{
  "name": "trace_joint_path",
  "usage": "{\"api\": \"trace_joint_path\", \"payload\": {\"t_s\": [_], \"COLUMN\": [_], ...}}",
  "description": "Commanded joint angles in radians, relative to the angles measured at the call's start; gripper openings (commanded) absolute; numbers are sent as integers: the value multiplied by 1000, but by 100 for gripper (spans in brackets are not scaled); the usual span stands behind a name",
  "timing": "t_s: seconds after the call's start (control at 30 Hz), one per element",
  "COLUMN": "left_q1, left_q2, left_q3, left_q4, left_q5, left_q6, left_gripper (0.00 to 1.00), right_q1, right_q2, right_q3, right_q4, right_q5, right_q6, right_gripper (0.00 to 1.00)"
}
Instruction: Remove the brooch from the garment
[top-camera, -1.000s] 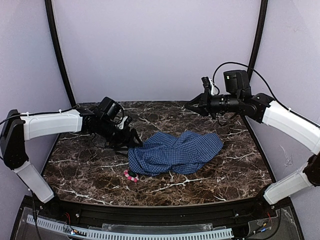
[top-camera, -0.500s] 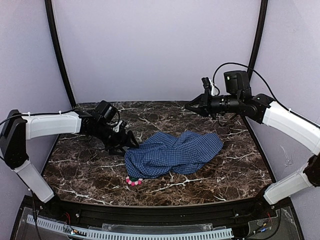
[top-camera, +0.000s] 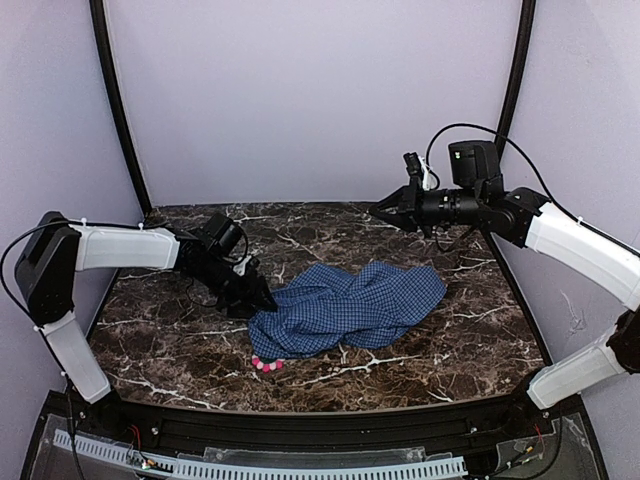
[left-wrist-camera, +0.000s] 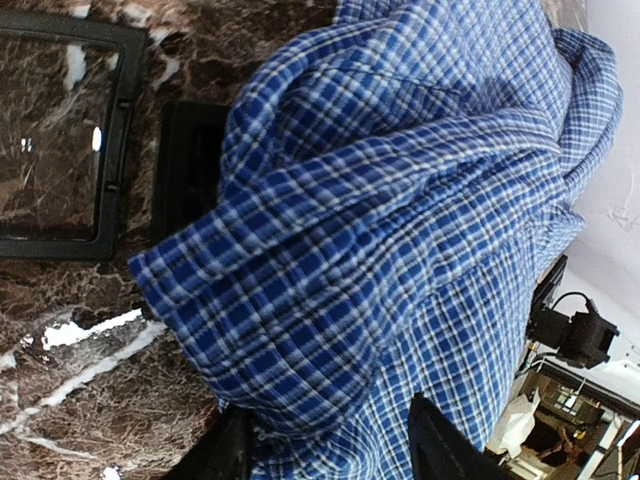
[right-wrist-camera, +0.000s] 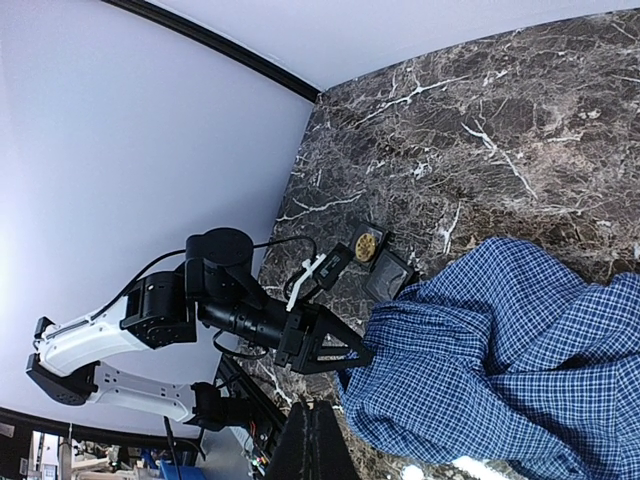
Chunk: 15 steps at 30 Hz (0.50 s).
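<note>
A blue plaid garment (top-camera: 350, 303) lies crumpled mid-table. A pink and white beaded brooch (top-camera: 266, 364) sticks out from under its near-left edge. My left gripper (top-camera: 262, 298) is low at the garment's left edge. In the left wrist view its fingers (left-wrist-camera: 228, 452) stand open over the garment (left-wrist-camera: 400, 200). My right gripper (top-camera: 378, 210) hangs in the air behind the garment, shut and empty. It also shows in the right wrist view (right-wrist-camera: 312, 440). That view shows the garment (right-wrist-camera: 500, 340) and the left gripper (right-wrist-camera: 362, 354) below.
A small open black case (right-wrist-camera: 380, 262) with a gold disc inside lies on the marble just left of the garment. It also shows in the left wrist view (left-wrist-camera: 62, 140). Black frame posts and lilac walls enclose the table.
My left gripper has moved a little nearer and leftward, dragging the garment's left edge with it. The brooch has slid nearer to the front. The right arm has barely moved.
</note>
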Motion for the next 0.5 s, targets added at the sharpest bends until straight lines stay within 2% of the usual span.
{"api": "trace_joint_path", "payload": {"t_s": [0.0,0.1,0.13,0.2,0.33,0.47], "left_q1": [10,12,13,16,29,36], "left_q2": [31,44,44,42,38,65], "left_q3": [-17,-11,1,57,247,505], "left_q4": [14,25,15,-6,-20,-10], "left_q5": [19,21,13,-19,-98,-162], "left_q6": [9,14,29,70,186,300], "left_gripper": [43,27,17,4,1,1], "right_q1": [-2,-2,-2,-2,-5,-8], "right_q2": [-7,-2,-1,0,1,3], "right_q3": [7,16,19,27,51,67], "right_q4": [32,32,31,24,6,6], "right_q5": [-1,1,5,17,49,68], "right_q6": [-14,-15,-15,-18,-24,-25], "right_gripper": [0,0,0,0,0,0]}}
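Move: The garment's left edge lies right under the half-open left gripper, about 2 cm below the fingertips, and the bulk of the garment is some 15 cm to the right and 3 cm farther out. The pink flower brooch shows at the near edge, about 10 cm back, 1 cm left. The empty black tray sits roughly 5 cm ahead and 5 cm left. From the idle right hand, that left edge is about 17 cm left, 4 cm back and 25 cm down. Keep closing the left gripper as you sink it another 1.5 cm or so, and shut the fingers on the fold at the garment's left edge. With the fold pinched, pull it up about 8 cm and forward about 7 cm, speeding up as you go, while the fingertips swing forward some 15 degrees. ##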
